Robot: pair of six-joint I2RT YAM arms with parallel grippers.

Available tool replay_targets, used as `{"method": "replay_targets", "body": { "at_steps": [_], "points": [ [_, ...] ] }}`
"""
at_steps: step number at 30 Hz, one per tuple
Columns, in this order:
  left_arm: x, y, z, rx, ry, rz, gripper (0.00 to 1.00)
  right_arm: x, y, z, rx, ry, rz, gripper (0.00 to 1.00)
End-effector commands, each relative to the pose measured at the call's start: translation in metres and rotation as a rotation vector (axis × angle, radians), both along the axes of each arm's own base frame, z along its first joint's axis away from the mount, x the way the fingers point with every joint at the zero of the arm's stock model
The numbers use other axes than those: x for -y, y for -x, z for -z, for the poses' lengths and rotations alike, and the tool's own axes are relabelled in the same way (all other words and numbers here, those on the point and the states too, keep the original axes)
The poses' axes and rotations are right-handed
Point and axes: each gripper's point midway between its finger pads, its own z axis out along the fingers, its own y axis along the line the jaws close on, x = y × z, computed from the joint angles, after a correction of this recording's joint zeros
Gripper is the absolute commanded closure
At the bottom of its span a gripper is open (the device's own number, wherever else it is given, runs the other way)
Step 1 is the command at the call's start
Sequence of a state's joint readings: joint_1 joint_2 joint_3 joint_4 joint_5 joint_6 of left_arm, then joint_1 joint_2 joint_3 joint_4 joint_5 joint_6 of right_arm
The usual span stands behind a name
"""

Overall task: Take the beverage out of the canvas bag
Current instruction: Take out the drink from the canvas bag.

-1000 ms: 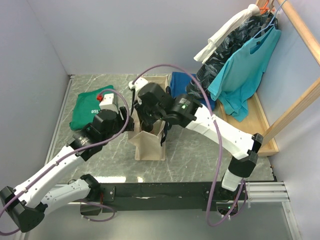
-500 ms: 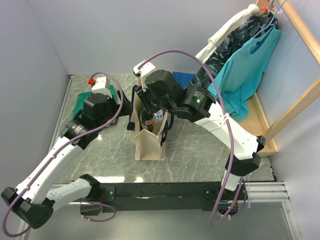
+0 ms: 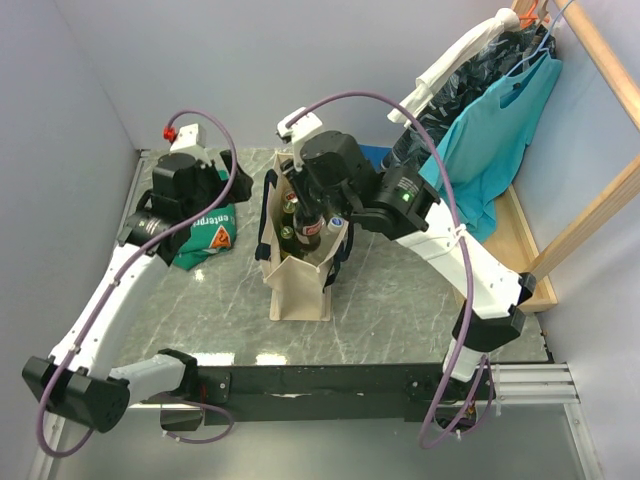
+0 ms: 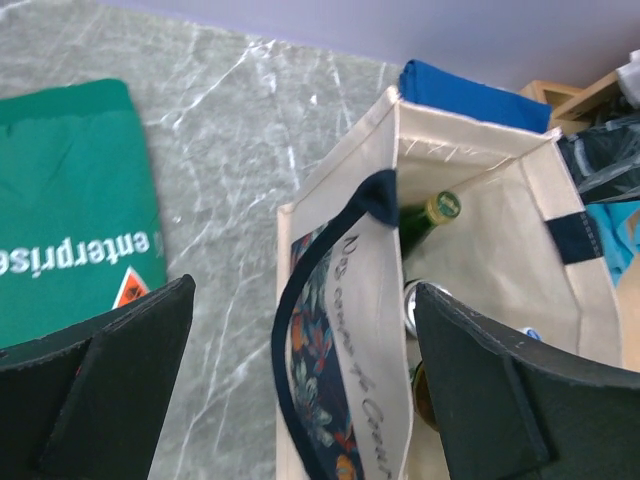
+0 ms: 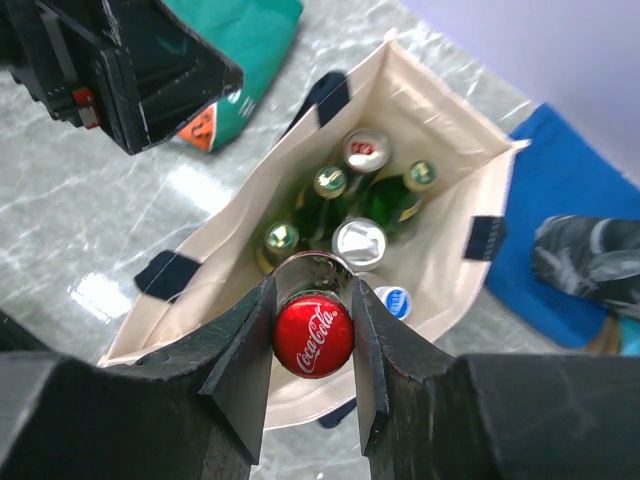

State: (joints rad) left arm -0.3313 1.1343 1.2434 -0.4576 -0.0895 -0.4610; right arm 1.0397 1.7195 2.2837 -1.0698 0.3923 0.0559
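The cream canvas bag (image 3: 300, 290) stands upright mid-table with its navy handles drooping. My right gripper (image 5: 312, 298) is shut on the neck of a dark Coca-Cola bottle (image 5: 313, 338) with a red cap. This beverage (image 3: 309, 226) hangs above the bag's open mouth, its lower part still between the walls. Inside the bag (image 5: 445, 125) stand green bottles (image 5: 330, 182) and silver cans (image 5: 360, 241). My left gripper (image 4: 300, 390) is open and holds nothing. It hovers left of the bag (image 4: 480, 240). In the top view the left gripper (image 3: 222, 190) is clear of the bag.
A folded green T-shirt (image 3: 205, 235) lies left of the bag, under my left arm. A folded blue cloth (image 3: 372, 155) lies behind it. Clothes hang on a wooden rack (image 3: 560, 220) at the right. Grey walls close the left and back sides.
My left gripper opened wider and rose away from the bag's side. My right gripper rose, lifting the Coca-Cola bottle up through the bag's mouth.
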Motion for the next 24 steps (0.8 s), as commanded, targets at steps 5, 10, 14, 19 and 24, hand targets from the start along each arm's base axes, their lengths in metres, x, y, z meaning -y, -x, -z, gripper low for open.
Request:
{"method": "replay_targets", "body": {
  "at_steps": [5,10,14,19,24],
  "points": [
    [0.004,-0.009,-0.025,0.072,0.013,0.052,0.04,0.041,-0.001,-0.132,0.306,-0.304,0.062,1.0],
    [-0.002,-0.01,-0.024,0.069,0.012,0.04,0.04,0.041,-0.001,-0.143,0.334,-0.326,0.053,1.0],
    [-0.006,-0.011,-0.024,0.072,0.012,0.029,0.04,0.044,0.0,-0.153,0.355,-0.349,0.054,1.0],
    [-0.005,-0.012,-0.023,0.07,0.025,0.035,0.04,0.053,0.003,-0.169,0.394,-0.383,0.067,1.0],
    [-0.004,-0.012,-0.023,0.071,0.032,0.036,0.04,0.066,0.007,-0.185,0.438,-0.411,0.083,1.0]
  ]
}}
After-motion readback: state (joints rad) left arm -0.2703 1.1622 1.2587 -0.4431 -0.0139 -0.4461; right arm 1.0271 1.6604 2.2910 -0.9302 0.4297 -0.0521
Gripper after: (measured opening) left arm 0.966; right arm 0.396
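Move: The right gripper already holds the Coke bottle by its red-capped neck, its middle about 11 cm below the hand. The canvas bag's middle is almost straight beneath, some 26 cm down. Inside, the blue-capped bottle stands about 6 cm right and 1 cm ahead, the nearest green bottle 4 cm left and level. From the open left gripper, the Coke bottle is about 12 cm right and 5 cm back, its middle some 3 cm lower. Keep the right fingers closed on the Coke bottle's neck and draw it further up through the canvas bag's mouth, away from the drinks left below. Raise it about 5 cm, briskly at first and then slowly, edging slightly right early on, while tipping the fingers upward some 10 degrees. ##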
